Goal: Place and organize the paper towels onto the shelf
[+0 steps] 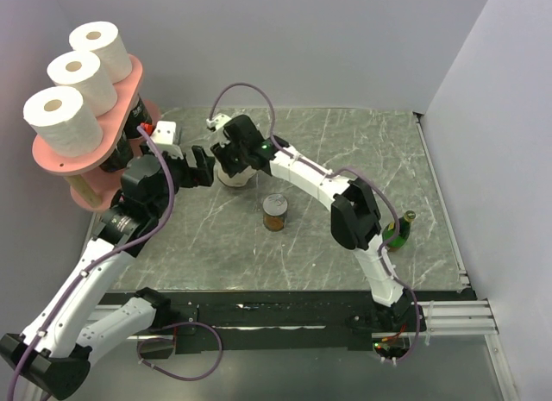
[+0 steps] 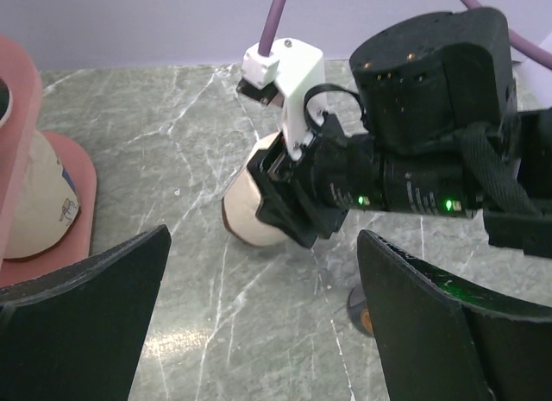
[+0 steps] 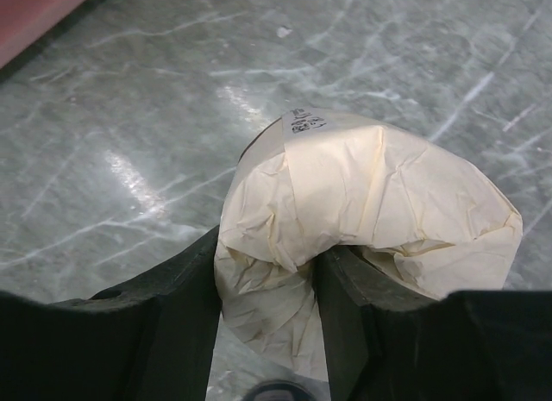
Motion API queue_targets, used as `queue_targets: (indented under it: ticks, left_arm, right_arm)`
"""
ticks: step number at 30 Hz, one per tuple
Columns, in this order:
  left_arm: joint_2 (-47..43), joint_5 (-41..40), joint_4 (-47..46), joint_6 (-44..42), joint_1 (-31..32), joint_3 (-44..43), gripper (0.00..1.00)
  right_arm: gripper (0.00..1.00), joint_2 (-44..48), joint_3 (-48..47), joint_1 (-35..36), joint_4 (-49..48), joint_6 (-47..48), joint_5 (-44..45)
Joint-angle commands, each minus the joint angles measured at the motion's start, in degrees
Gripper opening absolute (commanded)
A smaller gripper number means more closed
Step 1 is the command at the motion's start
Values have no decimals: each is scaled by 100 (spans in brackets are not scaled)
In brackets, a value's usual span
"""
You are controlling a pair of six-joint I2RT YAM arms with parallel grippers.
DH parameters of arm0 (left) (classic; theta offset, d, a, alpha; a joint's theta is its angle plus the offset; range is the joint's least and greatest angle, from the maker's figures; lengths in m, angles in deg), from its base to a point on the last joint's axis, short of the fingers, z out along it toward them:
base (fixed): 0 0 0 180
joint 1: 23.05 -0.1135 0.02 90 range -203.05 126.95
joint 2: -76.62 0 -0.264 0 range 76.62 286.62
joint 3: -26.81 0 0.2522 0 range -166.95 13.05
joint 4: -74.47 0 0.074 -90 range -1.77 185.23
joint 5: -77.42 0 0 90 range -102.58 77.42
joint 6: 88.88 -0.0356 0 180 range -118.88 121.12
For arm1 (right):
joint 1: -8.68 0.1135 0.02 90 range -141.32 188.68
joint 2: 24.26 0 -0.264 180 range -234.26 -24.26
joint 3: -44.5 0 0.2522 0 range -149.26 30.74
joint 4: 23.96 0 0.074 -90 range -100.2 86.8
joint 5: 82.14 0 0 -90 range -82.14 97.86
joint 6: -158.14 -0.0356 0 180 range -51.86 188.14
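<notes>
Three white paper towels (image 1: 59, 116) stand on the top board of the pink shelf (image 1: 129, 84) at the far left, with dark-wrapped rolls (image 1: 131, 129) on the tier below. A cream-wrapped roll (image 2: 39, 203) rests on the shelf's lowest board (image 2: 79, 185). Another cream-wrapped roll (image 1: 233, 178) is held tilted above mid-table, where my right gripper (image 3: 267, 323) is shut on its crinkled wrapping (image 3: 371, 194), one finger at the hollow end and one outside. My left gripper (image 2: 263, 323) hangs open just left of that roll (image 2: 250, 222), nothing between its fingers.
A small brown tin can (image 1: 275, 213) stands on the marble table just near of the held roll. A green bottle (image 1: 398, 231) stands at the right, behind my right arm's elbow. Walls close in the table at the back and right.
</notes>
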Motion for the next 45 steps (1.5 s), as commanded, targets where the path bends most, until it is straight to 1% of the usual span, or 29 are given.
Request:
queue_targets:
  ticks: [1, 6, 14, 19, 23, 26, 27, 28, 29, 30, 31, 32, 33, 34, 35, 36, 38, 39, 40, 41, 42, 43, 45]
  left_arm:
    - [-233, -239, -355, 21, 19, 69, 96]
    - [-339, -319, -355, 21, 19, 43, 96]
    - [-550, -267, -39, 82, 11, -431, 96]
    - [-331, -170, 462, 74, 11, -1045, 96]
    - [-102, -56, 796, 74, 11, -1380, 96]
    - [109, -46, 963, 39, 19, -1504, 96]
    - [188, -20, 1059, 21, 11, -1608, 96]
    - [380, 23, 1217, -49, 19, -1670, 96]
    - [486, 41, 1314, -67, 11, -1741, 96]
    - [618, 41, 1393, -84, 11, -1863, 96]
    - [889, 67, 1559, -137, 19, -1925, 97]
    - [1039, 68, 1631, -155, 28, -1978, 98]
    - [1197, 50, 1684, -163, 37, -2066, 99]
    - [1521, 33, 1728, -181, 37, -2093, 99]
    - [1672, -46, 1780, -181, 89, -2119, 99]
    - [1848, -81, 1781, -181, 98, -2154, 99]
    - [2357, -239, 1772, -207, 212, -2172, 98]
    - [2533, -292, 1816, -234, 256, -2250, 97]
    - [2935, -362, 1825, -277, 300, -2295, 97]
    - [3139, -424, 1851, -295, 396, -2365, 97]
    - [3342, -477, 1895, -304, 423, -2522, 96]
    - [3666, -477, 1869, -322, 441, -2593, 95]
    - [3957, -329, 1746, -357, 476, -2760, 94]
  right_arm:
    - [52, -34, -302, 203, -477, -87, 41]
    - [53, -78, -240, 378, -416, -236, 50]
    - [55, 36, -161, 502, -346, -298, 112]
    - [58, 527, -109, 458, -451, -315, 112]
    - [59, 1072, 383, 292, -513, -499, 120]
    - [59, 1670, 1050, 90, -495, -710, 252]
    - [59, 2028, 1269, 11, -495, -781, 383]
    - [60, 2232, 1741, -60, -487, -929, 376]
    - [60, 2451, 2007, -174, -521, -992, 384]
    - [61, 2915, 2279, -218, -548, -1036, 428]
    - [61, 3172, 2822, -253, -600, -1071, 463]
    - [62, 3444, 3106, -263, -722, -1071, 524]
    - [63, 3951, 3361, -263, -759, -1054, 603]
    - [64, 4200, 3816, -271, -785, -1080, 630]
    - [66, 4437, 4020, -271, -803, -1115, 630]
    - [69, 4875, 4205, -263, -785, -1150, 639]
    - [75, 5299, 4706, -245, -750, -1282, 552]
    - [81, 5693, 4865, -236, -768, -1378, 543]
    - [88, 5897, 5188, -210, -794, -1396, 525]
    - [97, 6108, 5348, -193, -838, -1414, 507]
    - [100, 6458, 5498, -184, -881, -1432, 542]
    - [99, 6635, 5734, -175, -934, -1458, 577]
    - [99, 7039, 5911, -157, -952, -1449, 639]
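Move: The right gripper holds the wrapped paper towel by its wall; the towel's middle is about 3 cm ahead, 3 cm right and 5 cm below, with its table spot 1 cm back and 10 cm below. From the open left gripper the towel lies roughly 13 cm ahead, 5 cm right and 22 cm below; the can about 3 cm ahead, 17 cm right and 25 cm lower; the shelf's middle some 10 cm ahead, 20 cm left and 12 cm lower. Ease the right gripper back and left about 5 cm with the towel, slackening the grip, then let go, lift clear and retreat right and back, opening fully. Raise the left gripper slightly back, then once the right is leaving, swing it down about 19 cm, forward and right to the towel, tipping its open fingers some 30 degrees downward; stop short of gripping. ##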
